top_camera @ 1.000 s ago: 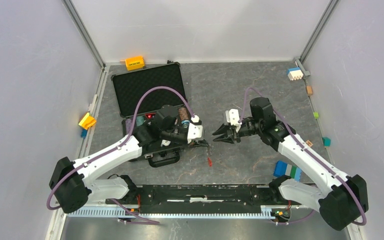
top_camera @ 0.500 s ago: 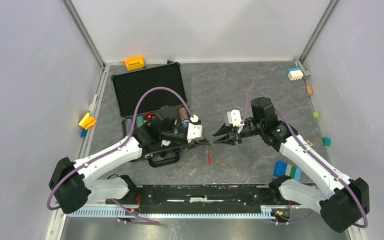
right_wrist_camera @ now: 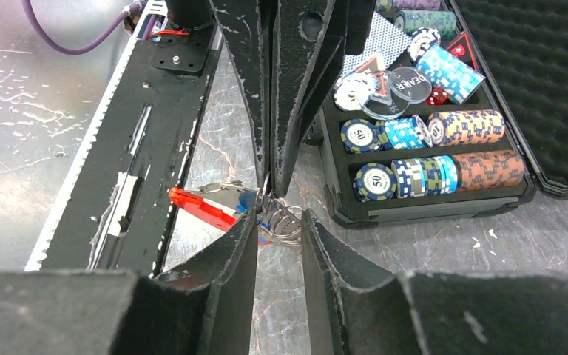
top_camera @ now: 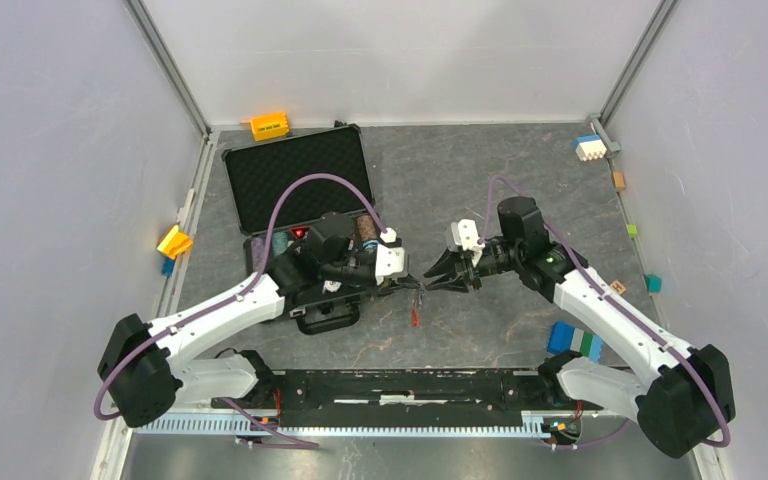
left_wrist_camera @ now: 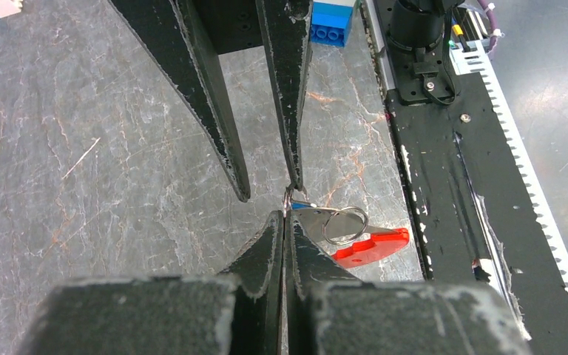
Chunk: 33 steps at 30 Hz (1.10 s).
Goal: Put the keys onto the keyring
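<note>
My left gripper (left_wrist_camera: 285, 216) is shut on the keyring (left_wrist_camera: 345, 224), pinching a thin silvery ring at its fingertips. A red strip (left_wrist_camera: 370, 245) hangs from the ring, and a blue key head (left_wrist_camera: 304, 205) shows right at the pinch. In the top view the two grippers meet tip to tip at mid-table, left gripper (top_camera: 414, 288) facing right gripper (top_camera: 430, 279), with the red strip (top_camera: 416, 319) dangling below. My right gripper (right_wrist_camera: 280, 216) is open, its fingertips just to one side of the coiled rings (right_wrist_camera: 287, 224) and blue key (right_wrist_camera: 248, 201). One right fingertip (left_wrist_camera: 293, 183) touches the ring.
An open black case (top_camera: 300, 178) with rows of poker chips (right_wrist_camera: 429, 174) lies just behind the left arm. A blue block (top_camera: 574, 340) sits by the right arm's base. Small coloured blocks (top_camera: 269, 125) line the table's edges. A black rail (top_camera: 410, 385) runs along the near edge.
My right gripper has barely moved and is still at the left gripper's tip, its fingers beside the rings. The left gripper has held still, shut on the keyring.
</note>
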Available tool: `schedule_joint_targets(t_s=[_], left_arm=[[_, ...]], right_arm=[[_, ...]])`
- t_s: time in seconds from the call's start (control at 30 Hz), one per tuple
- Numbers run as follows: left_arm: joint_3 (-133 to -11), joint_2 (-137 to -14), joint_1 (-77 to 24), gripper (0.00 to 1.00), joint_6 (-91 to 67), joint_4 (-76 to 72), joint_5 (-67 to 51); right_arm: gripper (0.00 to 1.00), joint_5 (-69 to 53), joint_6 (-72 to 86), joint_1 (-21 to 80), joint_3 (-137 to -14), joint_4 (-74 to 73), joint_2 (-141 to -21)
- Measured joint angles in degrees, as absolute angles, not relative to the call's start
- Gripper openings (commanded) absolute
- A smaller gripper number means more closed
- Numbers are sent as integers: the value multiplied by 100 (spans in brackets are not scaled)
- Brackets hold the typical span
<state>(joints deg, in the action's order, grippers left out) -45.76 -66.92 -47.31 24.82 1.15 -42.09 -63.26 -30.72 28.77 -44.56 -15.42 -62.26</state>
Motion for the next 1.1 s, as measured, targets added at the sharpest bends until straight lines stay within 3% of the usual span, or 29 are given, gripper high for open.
schedule_joint_targets(t_s=[0.7,0.93,1.1], left_arm=[[-4554,-6698,-4722,2,2290,-161,-3994],[-4523,-6698,-4722,2,2248,-200,-3999],[-4482,-6698,-4722,2,2235,-233,-4003]], right_arm=[[26,-6556,-2689,2888,-4239,-1068,-6274],[18,-6523,-2659,2888,-4235,-1011,-6276],[2,-6447,-2650,2888,-4233,-991,-6276]])
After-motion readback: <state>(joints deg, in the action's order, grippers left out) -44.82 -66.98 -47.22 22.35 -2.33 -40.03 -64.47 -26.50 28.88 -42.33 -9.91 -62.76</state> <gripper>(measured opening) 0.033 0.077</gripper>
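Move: The keyring stands edge-on in the left gripper's shut fingertips, right at the left hand point. From the right hand it lies about 1 cm back and 1 cm to the left, level with its parted fingertips. The red-headed key hangs off it, about 5 cm back from the right hand, 2 cm left and 3 cm below. The chip case's middle is some 9 cm ahead of that hand, 18 cm left and 13 cm below. Close the right fingers from about a third open to nearly shut, slowly at first and then quickly, so they pinch the keyring just beyond the left fingertips. To line them up, ease the right hand back and left by about half a centimetre each, then partly forward again. Keep the left grip shut and carry the ring forward about 1 cm. ##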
